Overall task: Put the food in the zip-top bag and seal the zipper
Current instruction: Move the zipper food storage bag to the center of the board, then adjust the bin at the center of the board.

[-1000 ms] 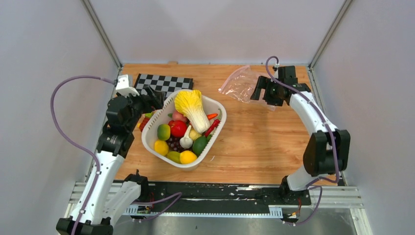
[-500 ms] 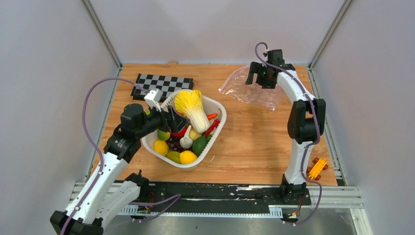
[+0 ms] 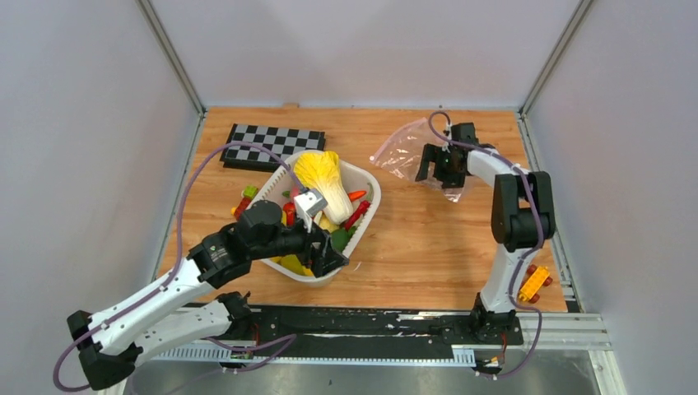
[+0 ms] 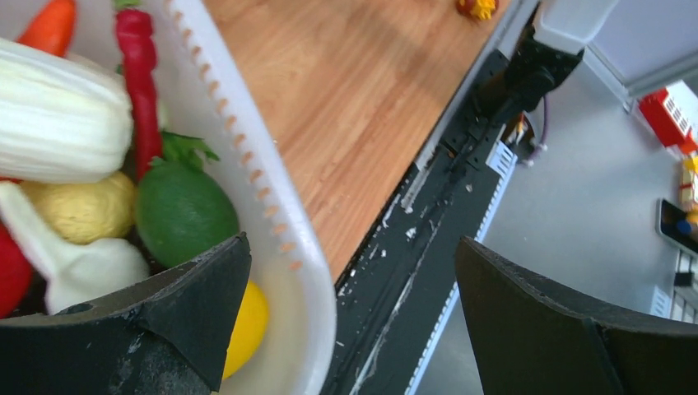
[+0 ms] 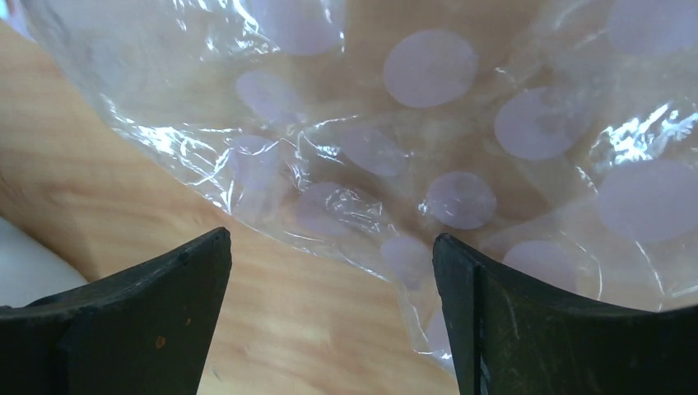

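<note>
The white slotted basket [image 3: 362, 216] holds the food: a yellow-leaved cabbage [image 3: 323, 185], carrot [image 4: 51, 25], red chili [image 4: 138, 74], lime [image 4: 181, 212], garlic [image 4: 78, 265] and a lemon [image 4: 249, 319]. My left gripper [image 3: 329, 257] is open and astride the basket's near right rim [image 4: 284, 239], one finger inside over the lemon, the other outside over the rail. The clear zip-top bag [image 3: 402, 148] lies flat at the far right, empty. My right gripper [image 3: 435, 173] is open just above its near edge [image 5: 387, 206]. I cannot make out the zipper.
A checkerboard [image 3: 276, 141] lies at the far left. Small toy bricks [image 3: 533, 281] sit left of the basket [image 3: 244, 200] and by the right arm's base. A black rail [image 3: 370, 325] runs along the table's near edge. Grey walls close three sides.
My left arm swung from the basket's left side across it to the near right rim. My right gripper went to the bag's far edge, then came back to its near edge.
</note>
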Controlling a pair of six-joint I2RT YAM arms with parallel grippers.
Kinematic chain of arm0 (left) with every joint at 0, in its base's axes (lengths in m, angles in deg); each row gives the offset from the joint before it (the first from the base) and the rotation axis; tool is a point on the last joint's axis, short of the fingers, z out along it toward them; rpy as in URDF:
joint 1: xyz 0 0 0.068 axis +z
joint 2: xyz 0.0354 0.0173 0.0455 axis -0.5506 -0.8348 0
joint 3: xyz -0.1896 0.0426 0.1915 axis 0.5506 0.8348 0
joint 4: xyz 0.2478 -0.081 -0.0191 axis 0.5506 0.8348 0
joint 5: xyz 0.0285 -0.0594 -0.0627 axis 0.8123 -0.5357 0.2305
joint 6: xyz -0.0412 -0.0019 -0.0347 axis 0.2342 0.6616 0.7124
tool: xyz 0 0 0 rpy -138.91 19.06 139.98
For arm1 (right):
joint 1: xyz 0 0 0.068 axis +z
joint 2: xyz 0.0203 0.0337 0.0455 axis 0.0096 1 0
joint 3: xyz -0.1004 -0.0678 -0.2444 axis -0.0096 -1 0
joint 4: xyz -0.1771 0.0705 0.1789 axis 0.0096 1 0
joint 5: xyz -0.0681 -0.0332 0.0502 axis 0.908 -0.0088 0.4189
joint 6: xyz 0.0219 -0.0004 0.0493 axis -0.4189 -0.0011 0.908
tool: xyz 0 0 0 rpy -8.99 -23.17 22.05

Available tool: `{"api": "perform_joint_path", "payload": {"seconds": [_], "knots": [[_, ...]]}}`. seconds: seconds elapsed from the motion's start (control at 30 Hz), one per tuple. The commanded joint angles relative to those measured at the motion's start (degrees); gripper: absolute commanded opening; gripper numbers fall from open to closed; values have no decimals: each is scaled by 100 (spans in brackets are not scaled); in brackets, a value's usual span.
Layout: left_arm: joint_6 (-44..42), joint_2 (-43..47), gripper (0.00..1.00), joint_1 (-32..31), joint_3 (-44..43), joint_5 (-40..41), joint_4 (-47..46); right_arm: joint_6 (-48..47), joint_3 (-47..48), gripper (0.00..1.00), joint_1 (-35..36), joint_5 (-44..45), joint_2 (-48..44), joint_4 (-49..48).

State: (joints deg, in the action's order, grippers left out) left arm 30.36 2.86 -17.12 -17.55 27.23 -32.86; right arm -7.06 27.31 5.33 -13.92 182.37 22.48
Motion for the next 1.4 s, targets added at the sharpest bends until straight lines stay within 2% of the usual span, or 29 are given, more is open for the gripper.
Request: {"api": "perform_joint_path", "payload": {"seconds": [0.0,0.1,0.27,0.47,0.67,0.83,0.9,1.03,1.2,1.37], "knots": [[53,-236,100,-484,-91,358,-245,69,-1513,93,-3,120,-800,-402],[82,-440,100,-731,-60,461,-379,107,-2482,93,-3,158,-1605,-635],[209,-939,100,-1122,135,745,-705,301,-3420,93,-3,395,-2734,-616],[454,-1565,100,-1581,214,1041,-1177,574,-3968,93,3,614,-3679,-216],[591,-1905,100,-1663,317,1546,-1311,715,-4439,93,6,727,-5122,47],[593,-1980,100,-1646,424,2764,-1079,773,-4385,93,6,328,-6338,190],[514,-2091,100,-1566,433,3046,-991,795,-4264,93,6,144,-6597,282],[539,-2331,100,-1055,618,3001,-1115,770,-3983,94,6,-113,-6674,534],[299,-2505,100,-470,822,2812,-1498,719,-3793,94,6,-358,-6537,723],[-177,-2975,100,344,521,2223,-1524,796,-3871,94,1,-755,-6305,514]]}}
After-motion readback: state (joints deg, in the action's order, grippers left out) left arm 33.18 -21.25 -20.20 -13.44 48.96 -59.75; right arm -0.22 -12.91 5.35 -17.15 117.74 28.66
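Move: The right fingers are already down on the near part of the zip-top bag, whose middle lies about 5 cm ahead and 2 cm below; the basket's middle is some 14 cm back and 32 cm left of that hand. From the left hand, the basket's middle is about 14 cm ahead, 8 cm left and 17 cm below, the red toy 20 cm ahead and 25 cm left, the chessboard 36 cm ahead and 20 cm left, and the bag 33 cm ahead and 23 cm right. Straight back towards the base, low over the table, the right hand drags the bag some 19 cm under its open fingers, then lifts off about 11 cm, fingers tipping forward. Meanwhile the left hand, open, sinks and swings right past the basket's near end, then turns counter-clockwise and sweeps about 13 cm forward and slightly left, its side pushing the basket. ##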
